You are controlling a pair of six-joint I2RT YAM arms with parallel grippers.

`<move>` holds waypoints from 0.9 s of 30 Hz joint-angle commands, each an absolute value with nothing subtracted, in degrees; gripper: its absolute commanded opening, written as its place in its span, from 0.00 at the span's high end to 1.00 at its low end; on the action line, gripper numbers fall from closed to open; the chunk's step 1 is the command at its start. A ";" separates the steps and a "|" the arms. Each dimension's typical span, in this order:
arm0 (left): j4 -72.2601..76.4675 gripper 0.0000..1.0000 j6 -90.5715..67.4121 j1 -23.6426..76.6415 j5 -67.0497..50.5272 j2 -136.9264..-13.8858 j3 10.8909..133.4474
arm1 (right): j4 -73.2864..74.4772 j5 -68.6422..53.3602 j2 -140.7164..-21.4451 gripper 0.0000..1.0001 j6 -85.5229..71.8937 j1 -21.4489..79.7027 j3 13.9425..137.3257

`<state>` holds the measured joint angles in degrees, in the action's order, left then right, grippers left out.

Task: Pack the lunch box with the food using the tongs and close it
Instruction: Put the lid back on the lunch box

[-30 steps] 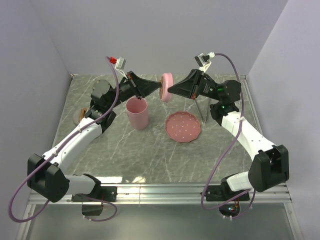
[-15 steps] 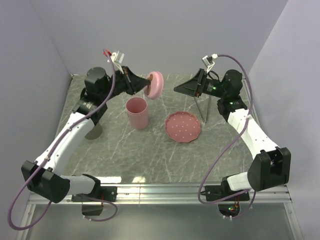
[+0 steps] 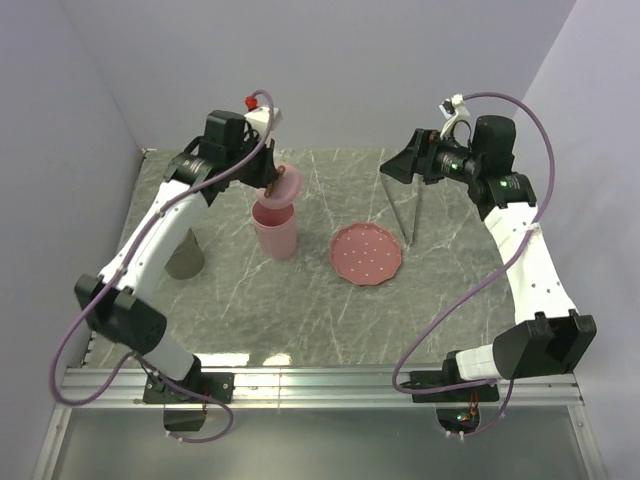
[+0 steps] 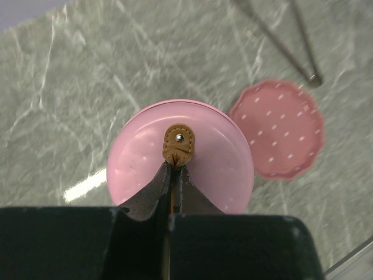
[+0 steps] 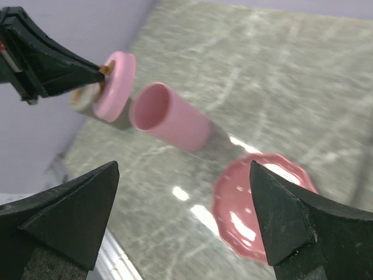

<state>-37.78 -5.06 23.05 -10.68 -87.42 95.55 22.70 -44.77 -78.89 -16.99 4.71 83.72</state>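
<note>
The lunch box (image 3: 275, 230) is a tall pink cylinder standing open left of centre. Its round pink lid (image 3: 286, 188) hangs tilted just above the rim, apart from it in the right wrist view. My left gripper (image 3: 271, 187) is shut on the lid's brown leather tab (image 4: 178, 143). From the left wrist the lid (image 4: 215, 160) hides the box. My right gripper (image 3: 390, 170) is open and empty, raised at the back right. The tongs (image 3: 401, 205) lie on the table beneath it. The food is out of view; the box's (image 5: 175, 119) inside is partly visible.
A pink speckled plate (image 3: 367, 253) lies bare right of the box, also seen as the plate (image 4: 280, 128) from the left wrist. A grey cup-like object (image 3: 186, 256) stands at the left. Purple walls close the back and sides.
The right gripper let go of the lid, opened wide and drew back to the right. The left arm swung the lid leftwards and down to just over the box.
</note>
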 commanded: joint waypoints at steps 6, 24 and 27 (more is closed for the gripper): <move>-49.92 1.00 2.02 22.85 -5.89 -96.85 106.79 | 34.10 -35.33 -74.53 0.00 -6.77 2.46 85.08; -46.85 1.00 1.23 25.66 -2.90 -98.44 99.85 | 33.49 -35.86 -74.27 0.00 -8.00 2.28 82.53; -46.49 1.00 1.32 25.84 -2.46 -98.70 99.49 | 33.40 -35.95 -74.27 0.00 -8.00 2.28 82.35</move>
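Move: The pink lid is already pinched by its strap in the left hand. The open pink lunch box stands almost straight below that hand, perhaps 1 cm ahead and 1 cm left, its middle roughly 18 cm down. The dotted plate lies about 21 cm to this hand's right and 1 cm back; the grey box stands some 23 cm left and 4 cm back. From the right hand the pink box is about 27 cm left, level with it in reach, and 22 cm below. The pink lid, kept pinched by its strap, is lowered about 9 cm onto the pink box by the left hand, quickly at first, then easing off; the hand edges 2 cm forward and comes most of the way back, tipping its fingers further down and raising its left side, some 20 degrees in all, which levels the lid. The empty, open right hand backs off about 4 cm to the right and 3 cm down. ##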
